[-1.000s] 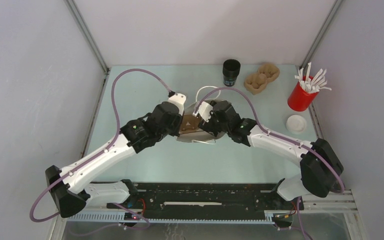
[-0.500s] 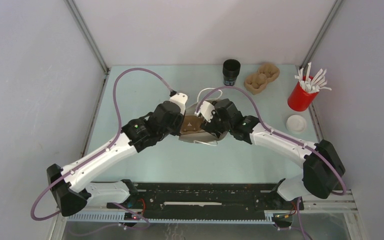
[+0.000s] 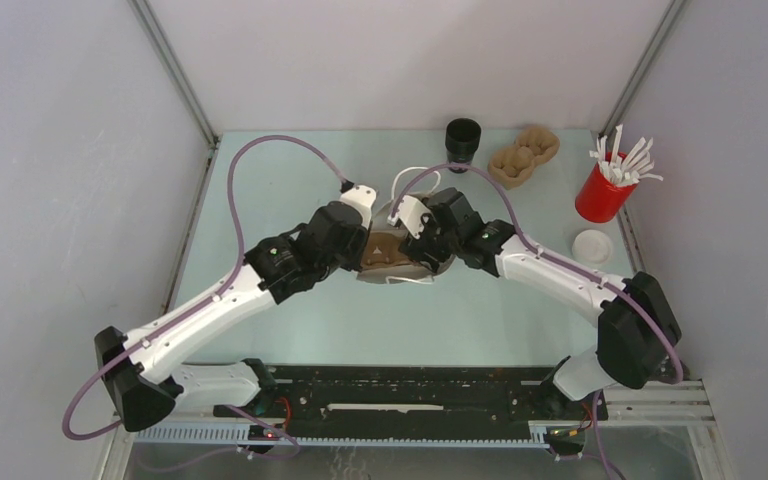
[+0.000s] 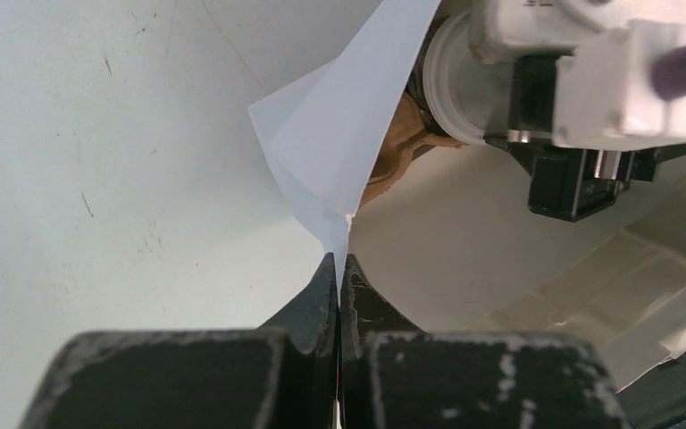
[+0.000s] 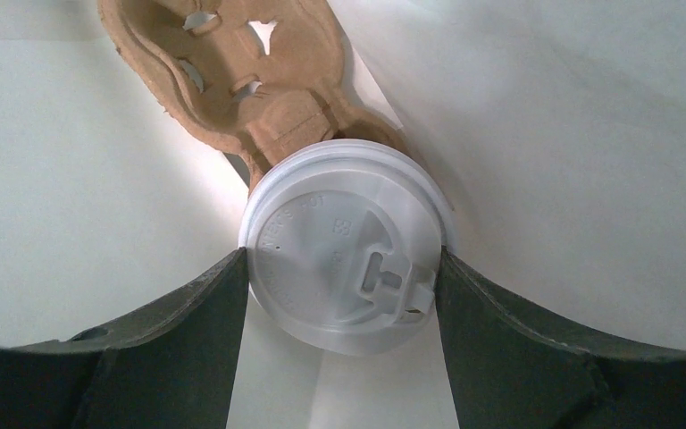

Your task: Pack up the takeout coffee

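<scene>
The takeout coffee [image 5: 344, 241] shows its white domed lid; the black cup below is hidden. My right gripper [image 5: 344, 257] is shut on the lid's rim, one finger [image 5: 201, 313] on each side, inside a white paper bag [image 5: 545, 134]. The cup hangs over the near pocket of a brown pulp carrier [image 5: 232, 63] in the bag; whether it rests in it I cannot tell. My left gripper [image 4: 339, 261] is shut on the bag's edge [image 4: 348, 134], holding it up. From above, both grippers meet at the bag [image 3: 392, 268] in mid-table.
At the back stand a lidless black cup [image 3: 463, 143] and a second pulp carrier [image 3: 523, 157]. A red cup of white sticks [image 3: 605, 190] and a loose white lid [image 3: 593, 245] sit at the right edge. Walls enclose the table.
The right arm has shifted slightly left and forward over the bag with the coffee. The left gripper still holds the bag's edge.
</scene>
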You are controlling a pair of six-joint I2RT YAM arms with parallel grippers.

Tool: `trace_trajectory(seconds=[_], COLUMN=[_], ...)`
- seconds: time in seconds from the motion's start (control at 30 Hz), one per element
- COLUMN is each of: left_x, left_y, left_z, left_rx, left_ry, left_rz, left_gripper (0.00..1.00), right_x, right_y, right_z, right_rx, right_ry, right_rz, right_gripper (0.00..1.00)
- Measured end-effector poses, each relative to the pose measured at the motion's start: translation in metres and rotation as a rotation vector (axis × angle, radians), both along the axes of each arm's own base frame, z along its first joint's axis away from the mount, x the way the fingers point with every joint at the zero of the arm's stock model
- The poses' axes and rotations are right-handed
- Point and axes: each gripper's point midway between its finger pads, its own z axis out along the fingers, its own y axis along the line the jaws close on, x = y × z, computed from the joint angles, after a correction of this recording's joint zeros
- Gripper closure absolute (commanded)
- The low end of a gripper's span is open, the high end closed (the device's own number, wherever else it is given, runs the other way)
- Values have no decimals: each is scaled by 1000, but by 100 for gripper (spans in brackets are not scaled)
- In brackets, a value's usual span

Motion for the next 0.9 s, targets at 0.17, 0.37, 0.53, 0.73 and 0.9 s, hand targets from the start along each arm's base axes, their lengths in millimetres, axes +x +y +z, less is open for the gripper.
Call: trace_trajectory(seconds=[0.17, 0.37, 0.53, 0.73, 0.9], left_x=[1, 5, 11, 18, 22], left_y=[1, 10, 30, 33, 37], left_z=[3, 9, 12, 17, 20], left_rx=[29, 81, 81, 104, 140], left_ry=[24, 82, 150, 211, 247], left_rz=[4, 40, 111, 143, 170], left_gripper=[100, 99, 99, 85, 70], right_x=[5, -2, -10, -18, -18], right_y=[6, 12, 20, 28, 31], right_z=[-3, -5, -6, -8, -10], right_rx=[-13, -28, -39, -48, -61], right_ry=[28, 79, 153, 233, 268], right_rz=[-7, 11, 42, 70, 77], right_gripper=[55, 55, 54, 53, 52])
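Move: The left gripper already pinches the paper bag's left rim; the bag's middle lies about 9 cm to its right, 3 cm ahead and 10 cm down. The right gripper holds the lidded takeout coffee inside the bag. From it, the middle of the brown cup holder is some 6 cm to the left, 1 cm ahead and 8 cm down. The black cup stands about 23 cm ahead of the right gripper, 7 cm to its right and 6 cm down. Bring the left gripper about 3.5 cm left, with some forward and upward travel, carrying the bag's rim, and tip it steeper; late on, part its fingers slightly around the paper. Keep the right grip on the coffee and carry it about 3 cm left and 2 cm back, dipping slightly, while tilting the hand some 15 degrees steeper to straighten the cup over the holder's near well. ##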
